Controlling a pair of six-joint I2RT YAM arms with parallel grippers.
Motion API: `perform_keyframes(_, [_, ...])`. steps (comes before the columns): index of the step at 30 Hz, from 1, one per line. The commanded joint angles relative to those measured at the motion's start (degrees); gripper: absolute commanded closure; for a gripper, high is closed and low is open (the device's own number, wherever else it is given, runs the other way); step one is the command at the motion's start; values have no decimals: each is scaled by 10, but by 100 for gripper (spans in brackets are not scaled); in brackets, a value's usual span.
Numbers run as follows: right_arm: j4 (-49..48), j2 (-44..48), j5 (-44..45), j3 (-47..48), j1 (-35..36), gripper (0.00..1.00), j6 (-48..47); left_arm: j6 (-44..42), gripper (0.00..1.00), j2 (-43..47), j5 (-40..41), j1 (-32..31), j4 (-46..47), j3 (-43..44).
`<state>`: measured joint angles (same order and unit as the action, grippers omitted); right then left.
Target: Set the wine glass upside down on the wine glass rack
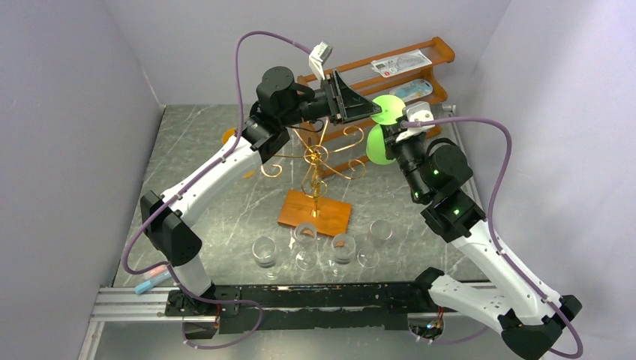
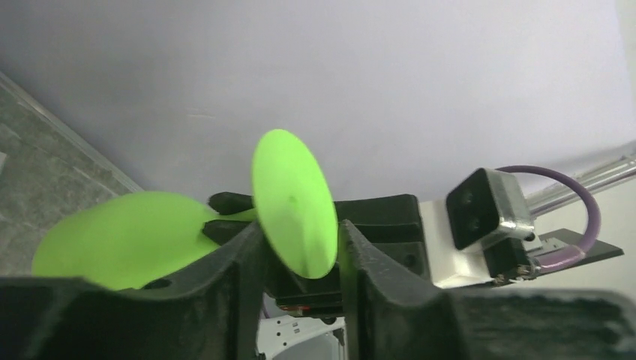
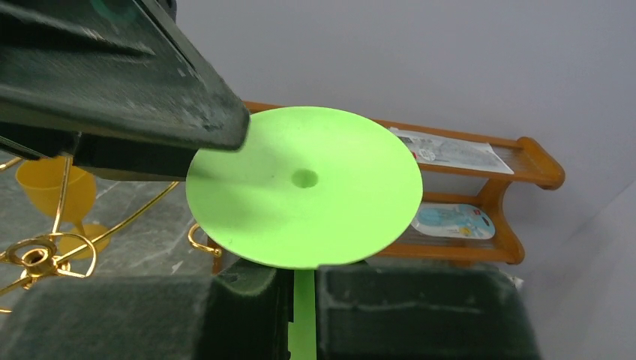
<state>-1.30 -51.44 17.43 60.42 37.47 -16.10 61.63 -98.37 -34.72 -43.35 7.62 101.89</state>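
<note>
A bright green wine glass point(image 1: 379, 145) hangs in the air above the table at the back right, foot disc point(image 3: 307, 187) uppermost. My right gripper point(image 3: 303, 300) is shut on its stem just under the foot. My left gripper point(image 2: 300, 247) reaches in from the left, jaws half closed around the foot point(image 2: 294, 202). One finger overlaps the rim and the other is a sliver away, so contact is unclear. The bowl point(image 2: 124, 236) shows behind. The wine glass rack point(image 1: 319, 161), gold wire on an orange-brown base, stands left of the glass and lower.
A brown wooden shelf point(image 1: 397, 71) with packets stands against the back wall behind the grippers. A yellow glass point(image 3: 56, 187) stands on the table behind and left of the rack. Several clear glasses point(image 1: 265, 251) stand in a row in front of the rack's base.
</note>
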Motion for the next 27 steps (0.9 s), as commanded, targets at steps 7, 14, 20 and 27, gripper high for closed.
perform_keyframes(7, [-35, 10, -51, -31, 2, 100, -24, 11, 95, -2, -41, -7, 18, -1])
perform_keyframes(14, [-24, 37, -14, -34, 3, 40, 43, 36, 95, -5, -26, -5, 47, 9])
perform_keyframes(20, [-5, 118, 12, -62, 2, 18, 98, 61, 95, -33, -7, 12, 42, 39])
perform_keyframes(27, [58, 180, 33, -61, 2, 17, 208, 74, 95, -34, 19, 49, 33, 5])
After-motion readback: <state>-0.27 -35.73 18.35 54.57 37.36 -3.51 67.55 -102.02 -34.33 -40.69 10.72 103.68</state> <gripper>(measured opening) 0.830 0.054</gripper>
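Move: My right hand still grips the upturned wine glass by its stem, the glass's middle about 4 cm below that hand. From my left hand, its half-open fingers at the near edge of the foot, the glass's middle lies about 3 cm to the right and 8 cm below. From the left hand, the rack's hub is some 11 cm left, 5 cm back and 10 cm lower; the wooden shelf is about 20 cm ahead, 9 cm right and 30 cm lower. My left hand stays almost in place and shuts its fingertips on the edge of the glass's foot. Only then does my right hand open wide off the stem and draw away from the glass, about 6 cm back and 4 cm right, rising slightly and rolling its left side up some 15 degrees, while my left, keeping its pinch, carries the glass about 3 cm forward. ##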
